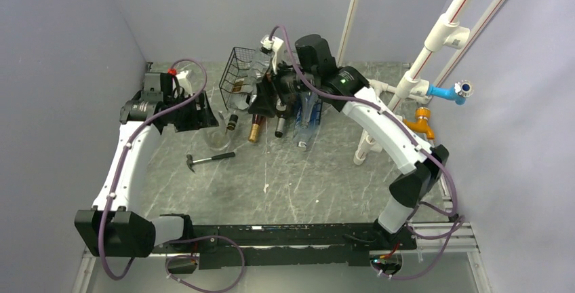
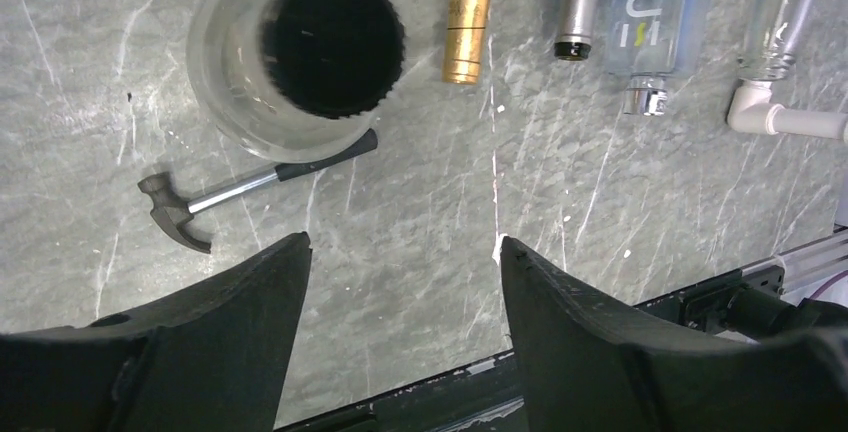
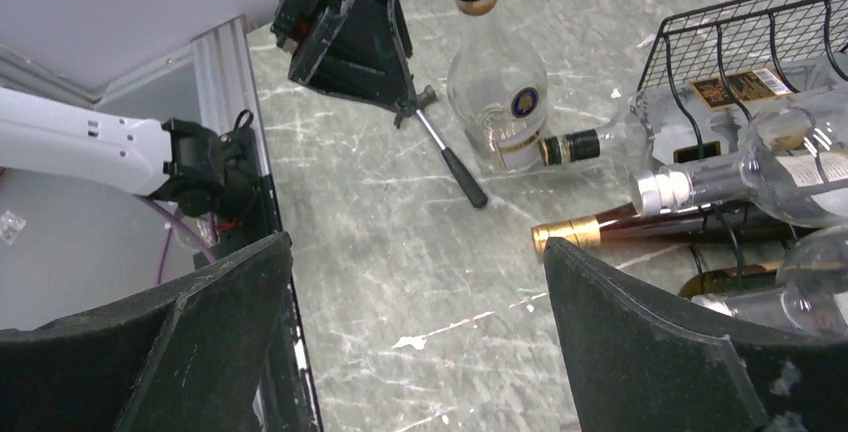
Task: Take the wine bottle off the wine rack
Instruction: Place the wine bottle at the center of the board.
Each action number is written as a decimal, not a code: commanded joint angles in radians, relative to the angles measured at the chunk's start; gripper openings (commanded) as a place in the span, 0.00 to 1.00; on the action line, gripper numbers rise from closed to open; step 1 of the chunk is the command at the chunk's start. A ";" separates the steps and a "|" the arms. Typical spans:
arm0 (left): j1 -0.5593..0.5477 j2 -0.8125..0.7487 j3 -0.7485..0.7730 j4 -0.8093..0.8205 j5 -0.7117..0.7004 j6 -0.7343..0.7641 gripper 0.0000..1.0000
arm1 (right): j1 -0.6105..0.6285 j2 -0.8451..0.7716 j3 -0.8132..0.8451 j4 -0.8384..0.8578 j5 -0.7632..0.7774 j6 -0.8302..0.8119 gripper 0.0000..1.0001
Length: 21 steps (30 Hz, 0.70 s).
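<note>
The black wire wine rack [image 1: 237, 69] [image 3: 760, 32] stands at the back of the table. Several bottles lie in it with their necks toward me. One clear wine bottle [image 1: 217, 137] [image 2: 330, 47] [image 3: 497, 102] with a black cap stands upright on the table, off the rack's left front corner. My left gripper [image 1: 207, 118] [image 2: 404, 240] hangs above and beside it, open, touching nothing. My right gripper [image 1: 274, 96] [image 3: 416, 242] hovers over the rack's front, open wide and empty. Still in the rack are a gold-foil bottle [image 3: 600, 227] [image 2: 466, 37] and a silver-capped bottle [image 3: 700, 187].
A small hammer [image 1: 210, 159] [image 2: 200, 202] lies on the table just in front of the standing bottle. A blue-labelled clear bottle [image 2: 650, 22] lies at the rack's right. A white PVC pipe frame [image 1: 420, 69] with blue and orange taps rises at the right.
</note>
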State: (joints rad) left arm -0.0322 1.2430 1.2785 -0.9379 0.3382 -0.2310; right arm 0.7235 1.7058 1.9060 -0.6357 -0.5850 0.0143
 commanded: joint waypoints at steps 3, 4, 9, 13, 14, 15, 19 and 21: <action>-0.002 -0.115 -0.026 0.051 0.039 0.005 0.80 | -0.003 -0.142 -0.077 -0.025 -0.027 -0.111 1.00; -0.002 -0.134 -0.035 0.063 0.040 0.009 0.82 | -0.006 -0.161 -0.095 -0.031 -0.043 -0.132 1.00; -0.002 -0.270 -0.153 0.218 0.029 0.021 0.87 | -0.068 -0.281 -0.221 -0.057 -0.159 -0.247 1.00; -0.001 -0.397 -0.283 0.389 0.003 0.026 0.96 | -0.178 -0.376 -0.342 -0.054 -0.330 -0.306 1.00; -0.001 -0.427 -0.321 0.438 -0.002 0.028 0.99 | -0.206 -0.396 -0.369 -0.050 -0.366 -0.320 1.00; -0.001 -0.456 -0.357 0.490 -0.002 0.028 0.99 | -0.230 -0.418 -0.399 -0.047 -0.405 -0.334 1.00; 0.001 -0.518 -0.445 0.613 -0.011 0.011 1.00 | -0.315 -0.495 -0.508 -0.038 -0.552 -0.392 1.00; 0.003 -0.520 -0.467 0.654 -0.016 0.011 0.99 | -0.341 -0.522 -0.554 -0.015 -0.590 -0.389 1.00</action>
State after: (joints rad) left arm -0.0322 0.7357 0.8387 -0.4786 0.3397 -0.2230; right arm 0.4244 1.2461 1.4147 -0.6971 -0.9894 -0.3080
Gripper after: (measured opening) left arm 0.994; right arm 0.996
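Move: The large clear bottle already stands upright on the board, its middle about 1 cm ahead of the left hand, 2 cm to its left and 10 cm below. The hammer lies some 5 cm back and 4 cm left of that hand; the gold-necked bottle is about 12 cm ahead and 12 cm right, both far down, 17 to 21 cm. From the right hand the clear bottle is about 15 cm left, 2 cm ahead and well below. No new contact: the left hand, its grip already off the clear bottle, backs away from it, rising about 3 cm and drawing back 2.5 cm, while its fingers spread fully and tip upward some 30 degrees. The right hand, empty and wide open, swings right and somewhat back, away from that bottle, above the racked bottles' necks. ##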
